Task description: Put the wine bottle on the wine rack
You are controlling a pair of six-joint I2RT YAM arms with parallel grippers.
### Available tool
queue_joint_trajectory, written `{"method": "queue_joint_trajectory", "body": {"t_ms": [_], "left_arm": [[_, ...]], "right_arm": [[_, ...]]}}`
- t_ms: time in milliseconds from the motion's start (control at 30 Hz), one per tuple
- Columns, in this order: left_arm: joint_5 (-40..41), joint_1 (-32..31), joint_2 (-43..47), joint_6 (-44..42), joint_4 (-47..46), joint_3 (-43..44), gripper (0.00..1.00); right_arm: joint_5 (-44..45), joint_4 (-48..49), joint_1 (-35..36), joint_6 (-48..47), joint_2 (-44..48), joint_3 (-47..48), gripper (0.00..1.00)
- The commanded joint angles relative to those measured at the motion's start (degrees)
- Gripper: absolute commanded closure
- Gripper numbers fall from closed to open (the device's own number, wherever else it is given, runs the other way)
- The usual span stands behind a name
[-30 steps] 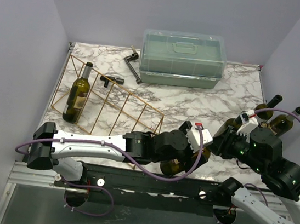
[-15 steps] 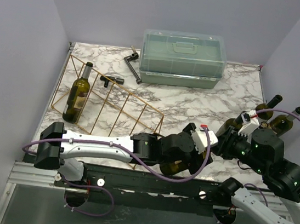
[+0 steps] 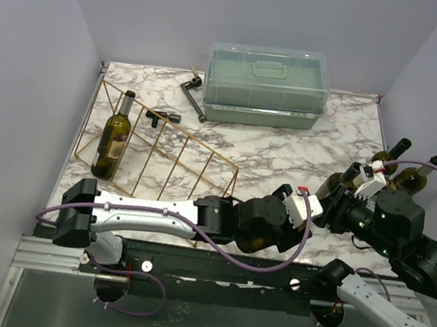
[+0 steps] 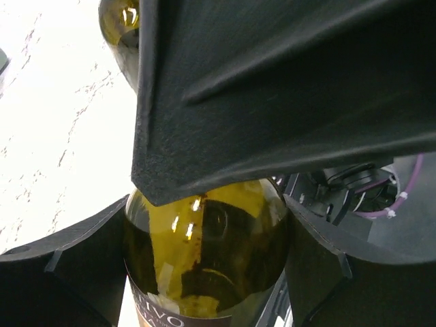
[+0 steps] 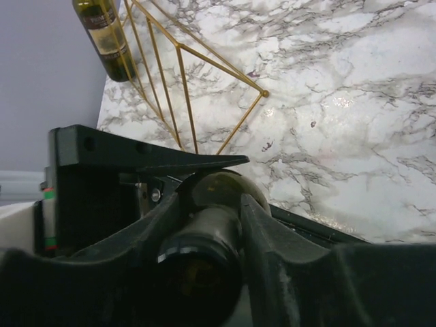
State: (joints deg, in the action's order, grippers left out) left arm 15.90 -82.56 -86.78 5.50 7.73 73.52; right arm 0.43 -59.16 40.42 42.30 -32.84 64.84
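A green glass wine bottle (image 4: 204,259) is held in the air above the table's front part, mostly hidden under both grippers in the top view. My left gripper (image 3: 279,220) is shut on its wide body, one finger (image 4: 68,259) pressed to each side. My right gripper (image 3: 327,212) is opening around the bottle's neck (image 5: 204,238), with the mouth pointing at its camera. The gold wire wine rack (image 3: 171,123) stands at the left of the table, apart from both grippers, and holds another bottle (image 3: 112,143). The right wrist view shows the rack's end (image 5: 180,88) beyond the held bottle.
A translucent green lidded box (image 3: 267,85) stands at the back centre. More bottles (image 3: 388,158) (image 3: 414,180) stand at the right edge. A black tool (image 3: 193,100) and a corkscrew (image 3: 163,116) lie behind the rack.
My left gripper slid right along the bottle and its fingers closed in on the body. The right gripper opened slightly, still on the neck.
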Motion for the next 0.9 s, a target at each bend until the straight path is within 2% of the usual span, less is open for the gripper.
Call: {"method": "queue_joint_trajectory", "body": {"t_ms": [0,100,200,333,600,867], "left_arm": [[2.9,0.9,0.5,-1.7,1.1,0.7,1.00],[2.2,0.9,0.9,-1.4,1.1,0.7,1.00],[1.3,0.9,1.5,-0.8,1.1,0.6,1.00],[0.6,0.9,2.7,0.2,1.4,0.6,1.00],[0.6,0.9,9.1,1.9,5.3,0.5,1.00],[8.3,1.9,16.3,0.0,22.0,5.4,1.00]], "right_arm": [[-0.8,1.8,0.1,2.4,1.3,4.2,0.45],[-0.8,-0.1,0.2,2.3,0.9,6.8,0.28],[2.0,-2.4,0.2,1.9,0.5,10.2,0.16],[4.8,-5.1,0.2,1.6,0.2,15.3,0.10],[12.0,-6.9,0.2,1.4,2.2,20.9,0.08],[13.3,-6.7,0.2,1.5,3.8,18.7,0.08]]}}
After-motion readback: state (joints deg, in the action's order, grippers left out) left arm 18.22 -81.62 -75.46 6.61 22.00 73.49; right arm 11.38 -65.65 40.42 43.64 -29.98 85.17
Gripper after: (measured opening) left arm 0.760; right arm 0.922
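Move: My left hand holds the wine bottle round its body; the middle of the wine rack lies about 36 cm to its left, 15 cm ahead and 16 cm below, with the racked bottle 12 cm farther left and 4 cm farther out than that. The nearest standing bottle is some 10 cm ahead and 10 cm right. My right fingers are on the neck, the held bottle's middle about 5 cm back, 5 cm left and 9 cm below them. I open my right fingers wide off the bottle's neck and lift that hand away, about 11 cm up and 6 cm to the right, turning it a little clockwise and tipping its fingers upward. My left hand keeps its grip on the body, nearly still at first, then sets off left and somewhat up towards the rack, about 7 cm. ##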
